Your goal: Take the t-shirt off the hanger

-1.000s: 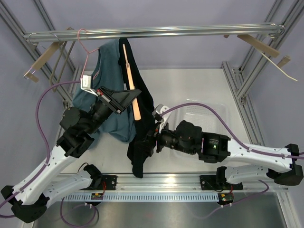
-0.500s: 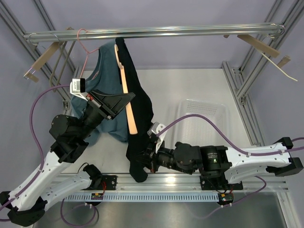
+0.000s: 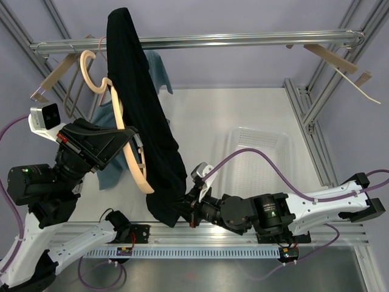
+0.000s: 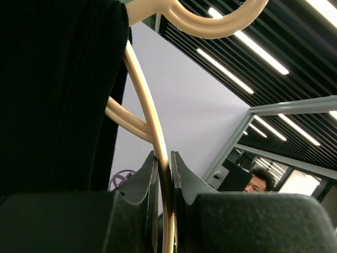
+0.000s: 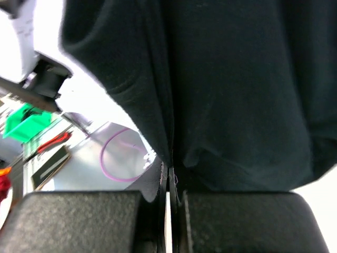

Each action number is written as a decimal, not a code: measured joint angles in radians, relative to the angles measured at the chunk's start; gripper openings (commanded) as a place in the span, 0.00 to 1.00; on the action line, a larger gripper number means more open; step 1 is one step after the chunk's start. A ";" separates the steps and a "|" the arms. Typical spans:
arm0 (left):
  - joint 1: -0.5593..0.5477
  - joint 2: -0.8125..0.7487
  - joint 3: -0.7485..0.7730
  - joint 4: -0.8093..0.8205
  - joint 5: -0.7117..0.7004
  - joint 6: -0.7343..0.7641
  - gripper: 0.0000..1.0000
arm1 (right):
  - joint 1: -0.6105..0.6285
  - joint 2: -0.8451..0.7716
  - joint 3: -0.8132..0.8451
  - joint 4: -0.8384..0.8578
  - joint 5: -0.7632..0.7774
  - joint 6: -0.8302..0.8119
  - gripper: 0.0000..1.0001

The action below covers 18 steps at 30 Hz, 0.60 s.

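Observation:
A black t-shirt (image 3: 143, 121) hangs over a pale wooden hanger (image 3: 124, 131), which is held high and tilted, its hook (image 3: 90, 66) at the upper left. My left gripper (image 3: 130, 145) is shut on the hanger's arm; in the left wrist view the wooden bar (image 4: 143, 95) runs between the pads (image 4: 164, 164), with the black cloth (image 4: 58, 95) to the left. My right gripper (image 3: 185, 210) is shut on the shirt's lower hem near the table's front edge. In the right wrist view the dark cloth (image 5: 237, 89) is pinched in the jaws (image 5: 169, 176).
A teal t-shirt (image 3: 109, 173) hangs on a pink wire hanger behind the left arm, below the metal rail (image 3: 243, 40). A white basket (image 3: 261, 159) sits right of centre. Bare wooden hangers hang at the rail's left (image 3: 55, 76) and right (image 3: 331, 58) ends.
My left gripper has lifted the hanger up and to the left, away from the rail. My right gripper has moved left and toward the front edge, holding the hem, so the shirt is stretched.

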State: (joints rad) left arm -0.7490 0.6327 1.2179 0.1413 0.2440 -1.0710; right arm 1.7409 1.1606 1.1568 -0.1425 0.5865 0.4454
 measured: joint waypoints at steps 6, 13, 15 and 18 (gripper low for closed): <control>0.001 0.021 0.045 -0.067 0.101 -0.051 0.00 | -0.033 -0.035 -0.008 -0.046 0.082 -0.077 0.00; 0.003 0.008 0.053 -0.164 0.260 -0.074 0.00 | -0.253 -0.134 -0.015 -0.068 0.086 -0.253 0.00; 0.004 -0.014 0.056 -0.198 0.302 -0.074 0.00 | -0.303 -0.152 -0.011 -0.056 0.084 -0.304 0.00; 0.004 -0.047 0.050 -0.216 0.361 -0.074 0.00 | -0.356 -0.159 0.002 -0.019 0.078 -0.370 0.00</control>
State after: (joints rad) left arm -0.7448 0.5861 1.2678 -0.0742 0.6048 -1.1450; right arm 1.3849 1.0012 1.1584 -0.1616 0.6643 0.0757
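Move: The left hand already holds the hanger; the black t-shirt's middle lies about 4 cm to its right, 2 ahead and 8 below, the teal garment roughly 15 ahead, 8 left and 25 lower. From the right hand, already pinching the t-shirt's hem, the hanger is some 8 cm ahead, 10 left and 22 above, and the white basket about 15 ahead, 23 right and 28 below. Right hand drags the pinched hem about 15 cm forward and rightward; left draws the hanger back and down. ##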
